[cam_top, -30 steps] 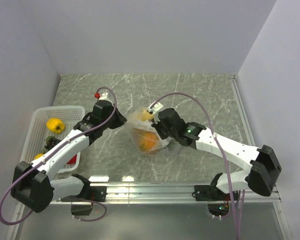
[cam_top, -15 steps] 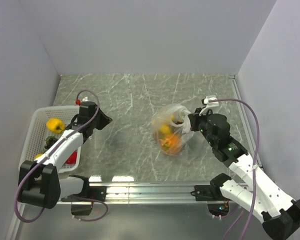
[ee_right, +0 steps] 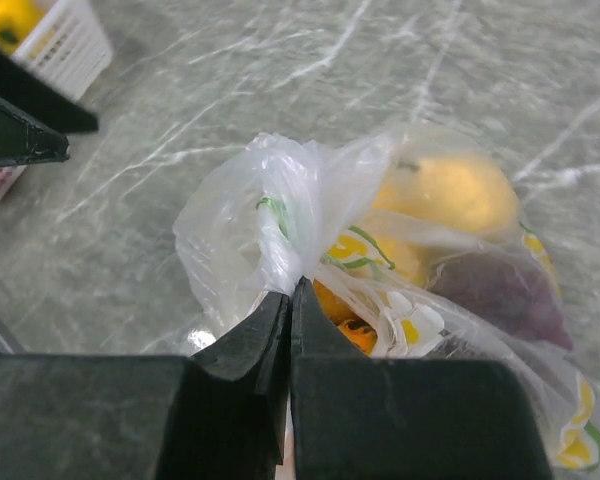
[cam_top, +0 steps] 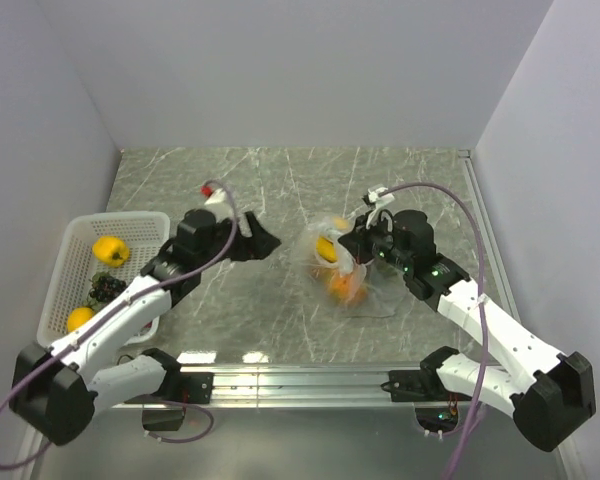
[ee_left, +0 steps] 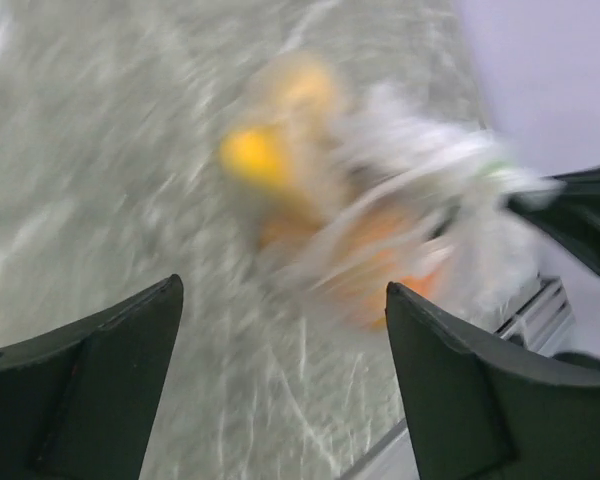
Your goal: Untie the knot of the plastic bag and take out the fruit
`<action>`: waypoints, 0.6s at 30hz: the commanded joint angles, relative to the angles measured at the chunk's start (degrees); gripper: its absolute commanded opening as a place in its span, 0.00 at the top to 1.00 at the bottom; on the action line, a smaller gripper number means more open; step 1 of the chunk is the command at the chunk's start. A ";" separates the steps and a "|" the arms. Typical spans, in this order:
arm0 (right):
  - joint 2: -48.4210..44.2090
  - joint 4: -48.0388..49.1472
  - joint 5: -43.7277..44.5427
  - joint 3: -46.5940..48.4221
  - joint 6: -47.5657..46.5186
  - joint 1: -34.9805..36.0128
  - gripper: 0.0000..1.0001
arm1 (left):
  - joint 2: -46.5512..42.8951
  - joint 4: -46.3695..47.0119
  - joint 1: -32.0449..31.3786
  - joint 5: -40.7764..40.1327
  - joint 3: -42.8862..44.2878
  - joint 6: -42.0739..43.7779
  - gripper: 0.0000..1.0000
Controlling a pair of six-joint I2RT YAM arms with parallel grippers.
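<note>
The plastic bag (cam_top: 332,268) lies crumpled mid-table, clear with yellow and green print. Inside it show a yellow fruit (ee_right: 450,190), an orange fruit (ee_right: 342,306) and a dark purple one (ee_right: 502,290). My right gripper (ee_right: 292,286) is shut on a gathered fold of the bag's upper left side, and sits at the bag's right rear in the top view (cam_top: 352,243). I cannot pick out the knot. My left gripper (cam_top: 258,240) hangs open left of the bag, apart from it. Its wrist view is blurred, with the bag (ee_left: 380,220) beyond the spread fingers (ee_left: 110,380).
A white basket (cam_top: 72,232) stands at the left edge, holding a yellow fruit (cam_top: 110,250), a dark grape bunch (cam_top: 102,288) and another yellow fruit (cam_top: 78,318). Grey walls close in the back and sides; the metal rail (cam_top: 300,378) runs along the front.
The left arm swung from the basket towards the bag, and its gripper went from shut to open. The right gripper stayed shut on the bag and drew it slightly right.
</note>
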 commanded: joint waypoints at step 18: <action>-3.16 -5.26 0.84 5.22 -6.84 5.24 1.00 | 22.85 -12.53 -17.19 -2.16 28.88 37.91 0.16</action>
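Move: The bag's knot is level with the left hand, about 18 cm to its right and 3 cm above it, just by the right fingertips: about 1 cm ahead and 2 cm to the left of the right hand, at its height. The yellow fruit in the bag is about 14 cm to the left hand's right, 2 cm ahead and 13 cm lower. The orange fruit is some 18 cm right of the left hand, 6 cm back and 14 cm lower. The left hand, its fingers already wide open, swings about 12 cm to its right towards the knot, arching up some 6 cm and sinking most of the way back, while it turns clockwise and rolls left side up, some 25 degrees each, bringing one fingertip close beside the knot and the loose plastic into the gap between its fingers. The right hand keeps its shut pinch on the bag's neck and draws it slightly back and to the left, towards the incoming left fingers. ##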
